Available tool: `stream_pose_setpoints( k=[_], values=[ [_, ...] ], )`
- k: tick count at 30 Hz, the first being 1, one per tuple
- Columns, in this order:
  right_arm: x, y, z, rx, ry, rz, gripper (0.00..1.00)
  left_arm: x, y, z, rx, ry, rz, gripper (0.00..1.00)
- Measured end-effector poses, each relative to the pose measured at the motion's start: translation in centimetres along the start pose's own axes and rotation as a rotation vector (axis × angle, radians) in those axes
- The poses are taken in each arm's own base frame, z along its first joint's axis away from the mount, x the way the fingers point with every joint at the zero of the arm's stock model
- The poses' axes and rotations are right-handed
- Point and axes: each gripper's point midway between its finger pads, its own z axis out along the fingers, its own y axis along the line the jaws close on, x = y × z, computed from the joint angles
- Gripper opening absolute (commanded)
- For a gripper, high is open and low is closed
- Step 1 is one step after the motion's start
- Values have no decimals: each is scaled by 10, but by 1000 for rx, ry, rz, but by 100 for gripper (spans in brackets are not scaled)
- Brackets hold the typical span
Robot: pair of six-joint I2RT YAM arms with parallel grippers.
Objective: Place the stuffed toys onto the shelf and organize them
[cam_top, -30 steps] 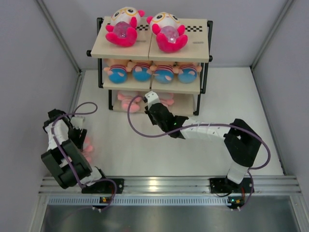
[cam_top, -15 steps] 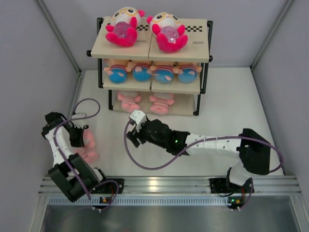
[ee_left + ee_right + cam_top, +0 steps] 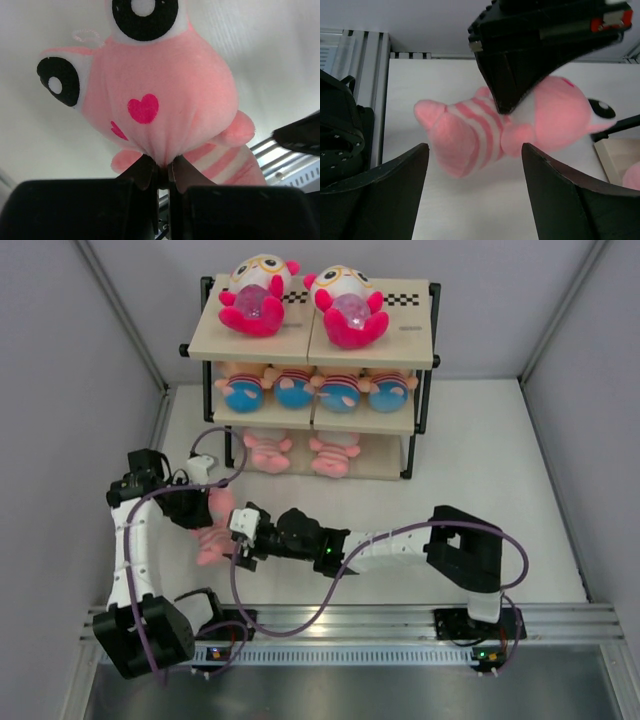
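Observation:
My left gripper (image 3: 205, 512) is shut on a pink striped stuffed toy (image 3: 213, 532), pinching the fabric of its head (image 3: 165, 90) between the fingertips (image 3: 161, 165). The toy hangs just above the table. My right gripper (image 3: 238, 538) stands open right beside it, its jaws wide on either side of the toy's striped body (image 3: 470, 130) without touching. The shelf (image 3: 310, 340) stands at the back. Two white-and-magenta toys (image 3: 255, 295) lie on its top board, several peach ones (image 3: 300, 388) on the middle, two pink striped ones (image 3: 268, 450) on the bottom.
An aluminium rail (image 3: 340, 620) runs along the near edge. Grey walls close in both sides. Purple cables (image 3: 290, 625) loop off both arms over the table. A corner of the shelf's bottom board (image 3: 615, 155) shows at the right of the right wrist view.
My left gripper shut on the pink toy and carried it right, toward the table's middle. My right arm drew back from the bottom shelf, swung left to the toy, and opened its jaws.

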Motion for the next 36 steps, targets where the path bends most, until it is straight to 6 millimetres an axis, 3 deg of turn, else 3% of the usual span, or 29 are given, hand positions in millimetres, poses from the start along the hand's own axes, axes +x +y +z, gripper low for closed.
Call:
stream_pose_setpoints(
  k=[4,14,17,18,19,20,21,22,23,26,30,36],
  values=[
    [-3,1,3,-1,-9,-28,75,-10,-20,7,67,24,28,0],
    [-6,3,14,-13,12,-36,72,-21,-21,8,80,33,-10,0],
    [1,6,15,-11,36,-28,54,-21,-22,8,80,32,-12,0],
    [6,6,15,-5,55,-23,24,-21,-22,8,80,32,-13,0],
    [10,4,16,10,71,-19,10,-21,-22,7,80,33,-13,0],
    [14,3,17,24,86,-10,0,-21,-22,7,81,35,-13,0],
    [17,0,18,44,102,3,0,-21,-22,7,81,36,-13,0],
    [20,-1,18,59,115,17,0,-20,-22,7,78,36,-13,6],
    [22,-3,17,70,126,24,0,-20,-22,7,77,35,-12,39],
    [28,-5,10,92,156,39,0,-21,-19,4,55,26,8,93],
    [47,-4,-30,94,277,50,0,-21,-19,-4,17,10,21,99],
    [41,-19,-100,120,465,89,0,-19,-15,-10,-28,9,37,99]
  ],
)
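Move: The pink toy already hangs from my closed left fingers, its middle about 4 cm back, 2 cm right and 3 cm below them. My open right hand, to which it goes, is some 8 cm right of and 7 cm back from my left hand, roughly level. From my right hand the toy lies about 6 cm left, 3 cm ahead and 2 cm lower; the left shelf toy is some 24 cm ahead and 9 right, the right shelf toy 24 ahead and 25 right, both about 8 cm lower. I hand the toy across: my left hand brings it about 3 cm right and holds it there, while my right eases left a little, sinks 2–3 cm and shuts on a small pink limb at the toy's side. Only then does my left open fully and lift slightly clear; my right draws the toy away some 12 cm to the right, tipping its fingers down about 25 degrees. ##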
